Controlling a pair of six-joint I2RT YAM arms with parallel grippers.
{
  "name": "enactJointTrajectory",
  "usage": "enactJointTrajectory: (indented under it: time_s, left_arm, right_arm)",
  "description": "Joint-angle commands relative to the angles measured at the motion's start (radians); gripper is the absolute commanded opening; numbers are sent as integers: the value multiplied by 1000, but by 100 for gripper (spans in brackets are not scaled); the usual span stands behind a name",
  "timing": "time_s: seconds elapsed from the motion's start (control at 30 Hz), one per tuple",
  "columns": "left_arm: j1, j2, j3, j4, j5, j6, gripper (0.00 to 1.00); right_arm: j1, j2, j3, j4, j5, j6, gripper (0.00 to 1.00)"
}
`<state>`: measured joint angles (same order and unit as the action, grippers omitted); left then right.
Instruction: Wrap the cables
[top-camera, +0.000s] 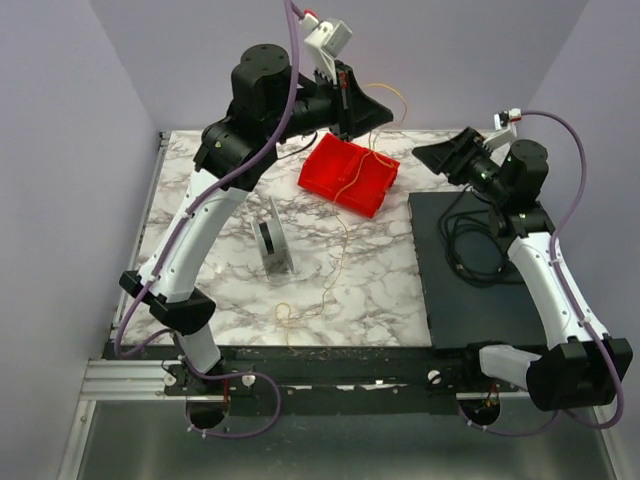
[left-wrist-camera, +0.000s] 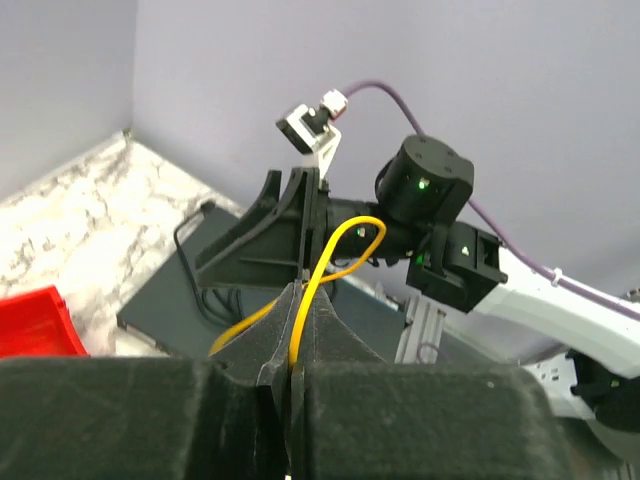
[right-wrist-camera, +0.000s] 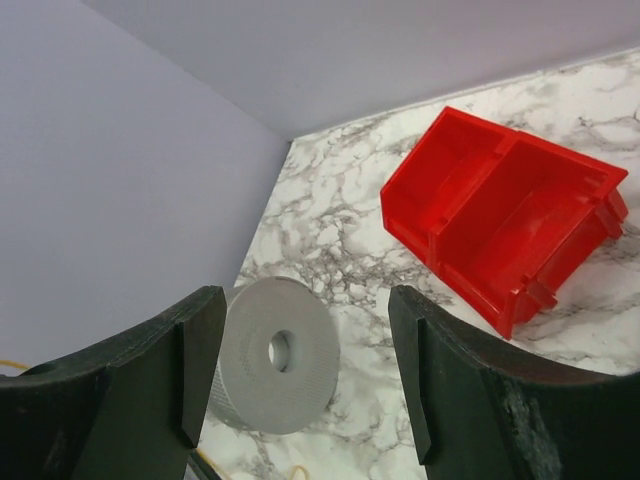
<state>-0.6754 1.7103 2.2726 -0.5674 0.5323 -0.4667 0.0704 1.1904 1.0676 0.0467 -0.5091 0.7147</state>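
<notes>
A thin yellow cable (top-camera: 343, 215) hangs from my left gripper (top-camera: 386, 112), crosses the red bin (top-camera: 350, 172) and trails over the marble to a small loop (top-camera: 288, 314) near the front. The left wrist view shows that gripper (left-wrist-camera: 298, 296) shut on the cable (left-wrist-camera: 312, 285), which arcs in a loop (left-wrist-camera: 352, 228) just past the fingertips. A grey spool (top-camera: 272, 240) stands on edge on the table. My right gripper (top-camera: 420, 153) hovers in the air right of the bin, facing the left gripper. It is open (right-wrist-camera: 300, 312), holding nothing; the spool (right-wrist-camera: 275, 355) lies far below it.
A black mat (top-camera: 500, 300) covers the right of the table, with a coiled black cord (top-camera: 468, 238) on it. The red bin (right-wrist-camera: 500, 210) has two compartments. Purple walls close in at the back and both sides.
</notes>
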Motion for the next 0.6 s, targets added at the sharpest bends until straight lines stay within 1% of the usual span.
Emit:
enactJointTrajectory:
  time_s: [0.0, 0.07, 0.13, 0.23, 0.3, 0.4, 0.53, 0.57]
  left_arm:
    - [15, 24, 112, -23, -75, -64, 0]
    - [20, 19, 78, -17, -80, -77, 0]
    - [19, 10, 0, -4, -64, -79, 0]
    - [11, -23, -177, 66, -61, -89, 0]
    - [3, -17, -230, 77, -60, -86, 0]
    - [-21, 44, -234, 32, -48, -49, 0]
    - [-50, 133, -203, -57, -83, 5, 0]
    - [-51, 149, -204, -67, -95, 6, 7]
  right_arm:
    - [-1, -48, 107, -45, 38, -3, 73]
    - [-1, -48, 127, -112, 86, -13, 73]
    - [-1, -39, 133, -163, 122, -22, 73]
    - [-1, -44, 95, -172, 133, -24, 73]
    - [-3, -50, 74, -177, 140, -21, 73]
    - [-1, -60, 66, -214, 172, -35, 73]
    - [1, -78, 44, -272, 179, -72, 74]
    - [5, -83, 32, -282, 175, -76, 75]
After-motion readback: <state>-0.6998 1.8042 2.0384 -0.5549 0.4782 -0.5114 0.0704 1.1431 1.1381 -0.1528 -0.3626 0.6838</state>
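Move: The left hand holds the yellow cable high up; the open right gripper waits roughly 9 cm ahead of it, 12 to its right and 18 lower, so the cable's held part lies 9 cm back, 12 left and 18 above that gripper. From the left hand, the red box is about 31 cm ahead, level sideways, 49 below; the cable's trailing end on the table is some 8 cm back, 12 left, 52 below. The left hand, fingers still shut on the yellow cable, bobs up about 3 cm and then drops quickly to some 14 cm below where it began, drifting about 4 cm forward and 4 to the right and tipping down roughly 15 degrees as it brings the held part closer to the open right gripper. The right hand lifts about 5 cm and sinks back almost to its old height, easing a couple of centimetres to the right and turning slightly clockwise, its fingers staying open and empty. ##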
